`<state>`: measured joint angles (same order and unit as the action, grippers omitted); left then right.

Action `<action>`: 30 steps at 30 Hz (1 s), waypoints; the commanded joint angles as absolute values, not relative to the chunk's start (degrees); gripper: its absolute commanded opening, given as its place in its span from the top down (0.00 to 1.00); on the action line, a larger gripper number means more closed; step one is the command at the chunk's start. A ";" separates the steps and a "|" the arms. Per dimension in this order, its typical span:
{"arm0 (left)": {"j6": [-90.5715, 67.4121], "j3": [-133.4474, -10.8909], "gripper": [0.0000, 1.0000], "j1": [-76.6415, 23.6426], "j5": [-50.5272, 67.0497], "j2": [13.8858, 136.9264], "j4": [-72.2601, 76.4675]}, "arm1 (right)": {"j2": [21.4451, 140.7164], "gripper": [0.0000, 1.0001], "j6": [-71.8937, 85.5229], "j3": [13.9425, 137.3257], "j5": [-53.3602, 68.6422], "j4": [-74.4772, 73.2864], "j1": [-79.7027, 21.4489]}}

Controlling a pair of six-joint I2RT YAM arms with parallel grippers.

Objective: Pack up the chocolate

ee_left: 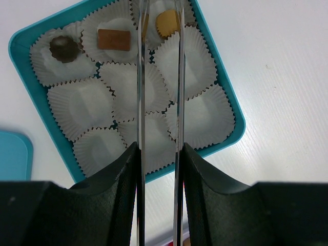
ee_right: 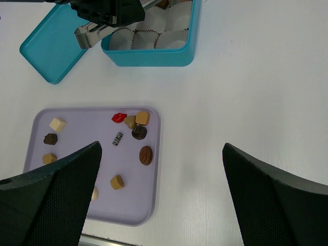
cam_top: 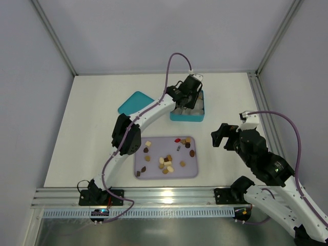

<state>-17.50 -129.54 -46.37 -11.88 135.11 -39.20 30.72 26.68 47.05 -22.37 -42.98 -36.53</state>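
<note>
Several chocolate pieces (cam_top: 166, 161) in brown, tan, cream and red lie on a lilac tray (cam_top: 141, 174). Behind it stands a teal box (cam_top: 187, 117) lined with white paper cups. My left gripper (cam_top: 188, 91) hangs over the box, shut on metal tongs (ee_left: 141, 102). The tong tips stand slightly apart on either side of a tan round piece (ee_left: 166, 23) in a far cup. A brown rectangular piece (ee_left: 114, 39) and a dark round one (ee_left: 64, 47) fill the neighbouring cups. My right gripper (cam_top: 221, 136) is open and empty, above the table right of the tray.
The box's teal lid (cam_top: 135, 102) lies flat to the left of the box. Most cups (ee_left: 92, 102) in the box hold nothing. Metal rails run along the table's near edge (cam_top: 154, 197). Grey walls enclose the back and sides.
</note>
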 commanded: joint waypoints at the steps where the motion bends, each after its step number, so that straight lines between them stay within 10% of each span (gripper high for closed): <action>1: -16.87 -131.84 0.63 -45.97 -10.81 129.21 -35.95 | 30.32 0.00 26.01 47.11 -22.59 -41.49 -36.39; 30: -25.48 -80.78 0.60 -61.60 -7.47 81.49 -52.03 | 36.21 0.00 26.80 43.59 -19.25 -33.93 -36.30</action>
<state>-22.98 -83.24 -59.29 -8.25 85.84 -50.11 35.33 26.46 43.79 -20.32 -37.41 -36.53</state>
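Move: The left hand, still gripping the tongs with their tips over the box's far-right cup, has the middle of the lavender chocolate tray about 23 cm back, 9 cm to its left and 12 cm below. In the tray's far part, the red piece lies some 14 cm back and 3 cm left, the gold cube 14 cm back and 2 cm right. The teal box's middle is 6 cm ahead, 2 cm right. From the right hand the tray's middle lies roughly 20 cm left, 1 cm ahead and 22 cm below. Straight up first, some 15 cm, the left hand lifts the already parted tongs clear of the gold piece and out of the teal box, then sweeps back about 24 cm and left about 11, sinking again by roughly 8 over the lavender tray, its wrist tipping down and turning clockwise about 10 degrees late on. The grip on the tongs stays as it is. The right hand, wide open and empty, eases a little down, left and forward. ##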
